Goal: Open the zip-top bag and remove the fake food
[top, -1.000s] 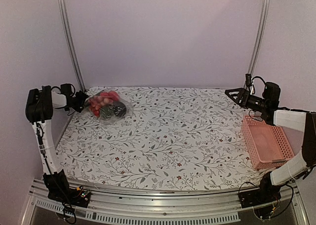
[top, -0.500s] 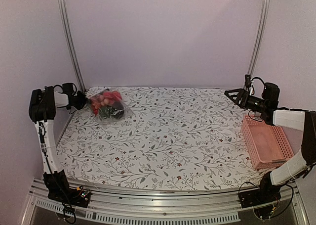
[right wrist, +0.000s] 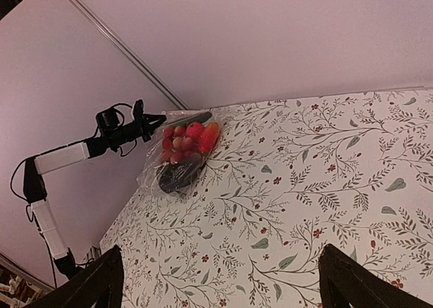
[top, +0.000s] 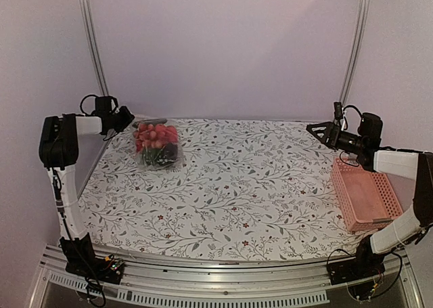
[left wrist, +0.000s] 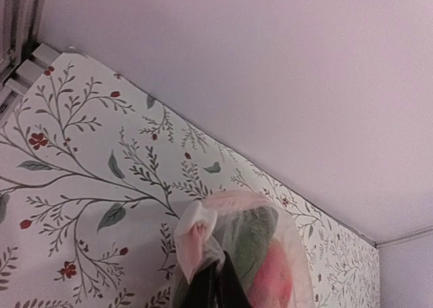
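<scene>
The clear zip-top bag (top: pixel 157 147) stands at the table's far left, lifted at its upper left edge and pulled taut there. Inside it is the fake food (top: pixel 155 136): red round pieces on top, dark green and dark pieces below. My left gripper (top: pixel 126 120) is shut on the bag's top edge. In the left wrist view its dark fingers (left wrist: pixel 215 289) pinch bunched plastic of the bag (left wrist: pixel 270 254). My right gripper (top: pixel 315 128) hovers open at the far right, well apart from the bag (right wrist: pixel 177 154); it (right wrist: pixel 220 267) holds nothing.
A pink mesh basket (top: pixel 366 194) lies at the right edge of the floral table (top: pixel 243 200), under my right arm. Metal frame posts (top: pixel 95 57) stand at both back corners, the left one close behind my left gripper.
My left gripper went from open to shut on the bag's edge, then rose and moved back and right. The bag was pulled up from lying flat and shifted slightly right. The right arm stayed still.
</scene>
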{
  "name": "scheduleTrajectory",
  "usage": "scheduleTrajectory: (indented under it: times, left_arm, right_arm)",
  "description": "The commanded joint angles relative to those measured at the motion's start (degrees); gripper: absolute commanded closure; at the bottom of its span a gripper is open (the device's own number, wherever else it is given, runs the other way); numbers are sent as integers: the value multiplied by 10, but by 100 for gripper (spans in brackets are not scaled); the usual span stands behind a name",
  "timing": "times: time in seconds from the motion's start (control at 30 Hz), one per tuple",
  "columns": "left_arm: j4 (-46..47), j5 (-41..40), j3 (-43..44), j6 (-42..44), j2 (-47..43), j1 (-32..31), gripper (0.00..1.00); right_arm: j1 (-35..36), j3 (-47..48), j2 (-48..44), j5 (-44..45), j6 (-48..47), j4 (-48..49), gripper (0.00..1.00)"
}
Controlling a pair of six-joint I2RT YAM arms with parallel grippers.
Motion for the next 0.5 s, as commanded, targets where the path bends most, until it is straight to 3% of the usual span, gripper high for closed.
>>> scheduleTrajectory:
  times: [0.0, 0.23, 0.47]
  left_arm:
    - [36, 42, 2, 97, -71, -53, 100]
    - [58, 123, -2, 156, -113, -119, 100]
    - [10, 148, 10, 236, -156, -188, 100]
  right_arm:
    - [9, 15, -17, -16, -14, -16, 1]
    - [30, 20, -29, -15, -23, -22, 2]
    - [48, 27, -42, -14, -40, -31, 7]
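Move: The left gripper is already shut on the pink zip strip at the bag's near-left end. The bag's middle lies about 13 cm to its right, 8 cm back and 8 cm lower. Inside, the red fake food sits about 12 cm right and 4 cm back of the gripper, the eggplant about 16 cm right and 12 cm back. From the empty right gripper, the bag is some 72 cm left, 14 cm ahead and 20 cm down. Keep the left fingers shut on the zip end and haul it quickly about 20 cm to the right while raising it some 13 cm and easing it slightly back. Swing the wrist some 30 degrees clockwise and tip the fingers up towards level as you go. Start the open right gripper gently left, with a little lift and a slight draw back. ##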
